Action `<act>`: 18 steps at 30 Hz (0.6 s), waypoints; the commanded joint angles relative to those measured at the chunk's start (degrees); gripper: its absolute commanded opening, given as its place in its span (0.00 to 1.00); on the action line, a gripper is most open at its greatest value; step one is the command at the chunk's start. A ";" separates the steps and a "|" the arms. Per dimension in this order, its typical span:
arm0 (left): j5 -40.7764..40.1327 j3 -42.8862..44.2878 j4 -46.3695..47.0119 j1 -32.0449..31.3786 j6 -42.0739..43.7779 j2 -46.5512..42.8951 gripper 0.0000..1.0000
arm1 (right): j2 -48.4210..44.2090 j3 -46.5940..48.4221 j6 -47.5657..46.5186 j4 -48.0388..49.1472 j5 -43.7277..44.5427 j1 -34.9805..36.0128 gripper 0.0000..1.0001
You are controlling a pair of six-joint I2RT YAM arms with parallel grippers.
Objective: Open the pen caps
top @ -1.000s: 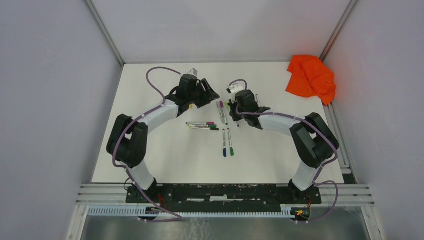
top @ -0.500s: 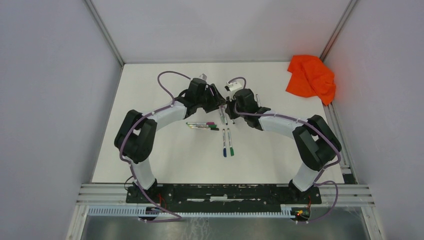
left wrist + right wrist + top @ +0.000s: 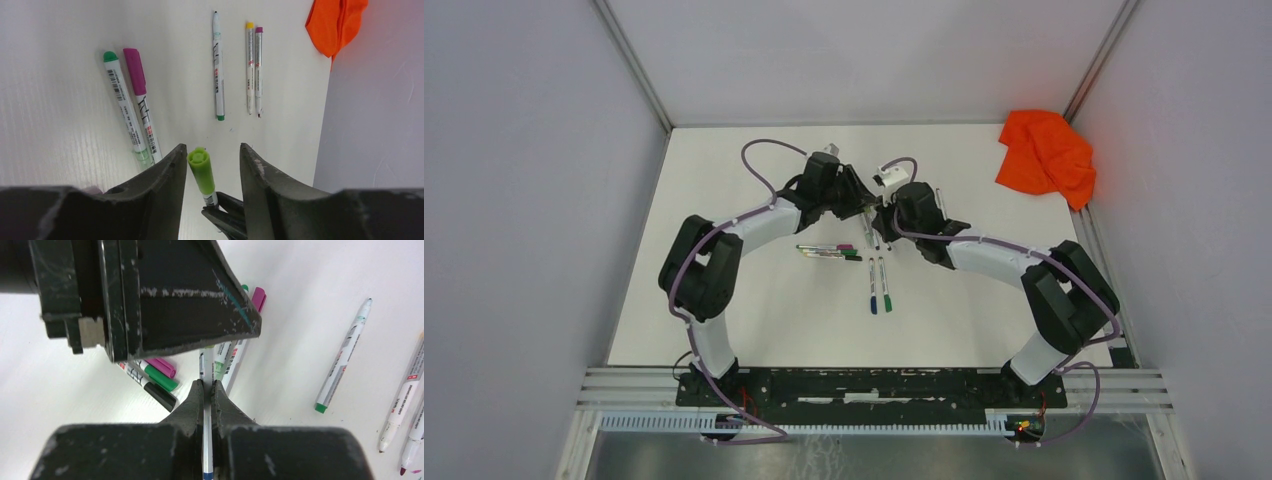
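My right gripper [image 3: 206, 385] is shut on a thin white pen barrel [image 3: 206, 415] and holds it above the table. That pen's lime-green cap [image 3: 201, 170] points up between the fingers of my left gripper [image 3: 212, 150], which is open. The cap lies close against the left finger, with a gap to the right finger. In the top view both grippers meet at the table's middle back, left gripper [image 3: 859, 203] facing right gripper [image 3: 880, 214]. Capped pens lie below: a green cap [image 3: 109, 56] and a magenta cap [image 3: 134, 70].
Three pens with magenta, green and black caps [image 3: 161, 380] lie side by side, also in the top view [image 3: 829, 250]. Two more pens [image 3: 879, 290] lie nearer the arms. An orange cloth [image 3: 1046, 155] sits at the back right corner by the wall.
My left arm has swung right until its gripper meets the right gripper, and its fingers have narrowed around the lime-green cap. The right gripper has stayed shut on the pen.
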 commanded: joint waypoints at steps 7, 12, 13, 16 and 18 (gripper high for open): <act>-0.24 1.36 2.19 -0.05 -1.65 0.11 0.32 | -2.91 -1.49 0.66 3.00 -1.28 0.82 0.00; 1.43 -0.03 3.89 -0.12 -1.50 -0.13 0.05 | -3.73 -2.00 0.82 3.46 -0.89 0.90 0.00; 1.63 -0.16 4.09 -0.01 -1.29 -0.16 0.02 | -4.01 -2.21 0.74 3.66 -0.95 0.90 0.00; 3.07 -0.55 5.55 0.01 -0.10 -0.45 0.02 | -4.78 -3.03 -0.32 4.11 -1.41 0.90 0.00; 4.74 -0.85 7.24 -0.01 0.97 -0.64 0.02 | -5.18 -3.32 -1.12 4.13 -1.81 0.82 0.10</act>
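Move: The light green cap of the raised pen is almost between the left gripper's open fingers, about 1 cm ahead and level with them. From the right gripper, already holding the barrel, the cap is roughly 4 cm ahead, 1 cm left and 2 cm up. On the table, the purple-capped pen lies about 2 cm back, 1 cm right and 9 cm below the left hand; the green-ended pen is some 5 cm ahead, 10 cm right and 10 cm below. Keep the left gripper where it is and shut its fingers from about half open onto the light green cap, pinching it from both sides. Meanwhile, keep the right grip on the barrel and ease that hand back about 1 cm, without turning the wrist noticeably. ##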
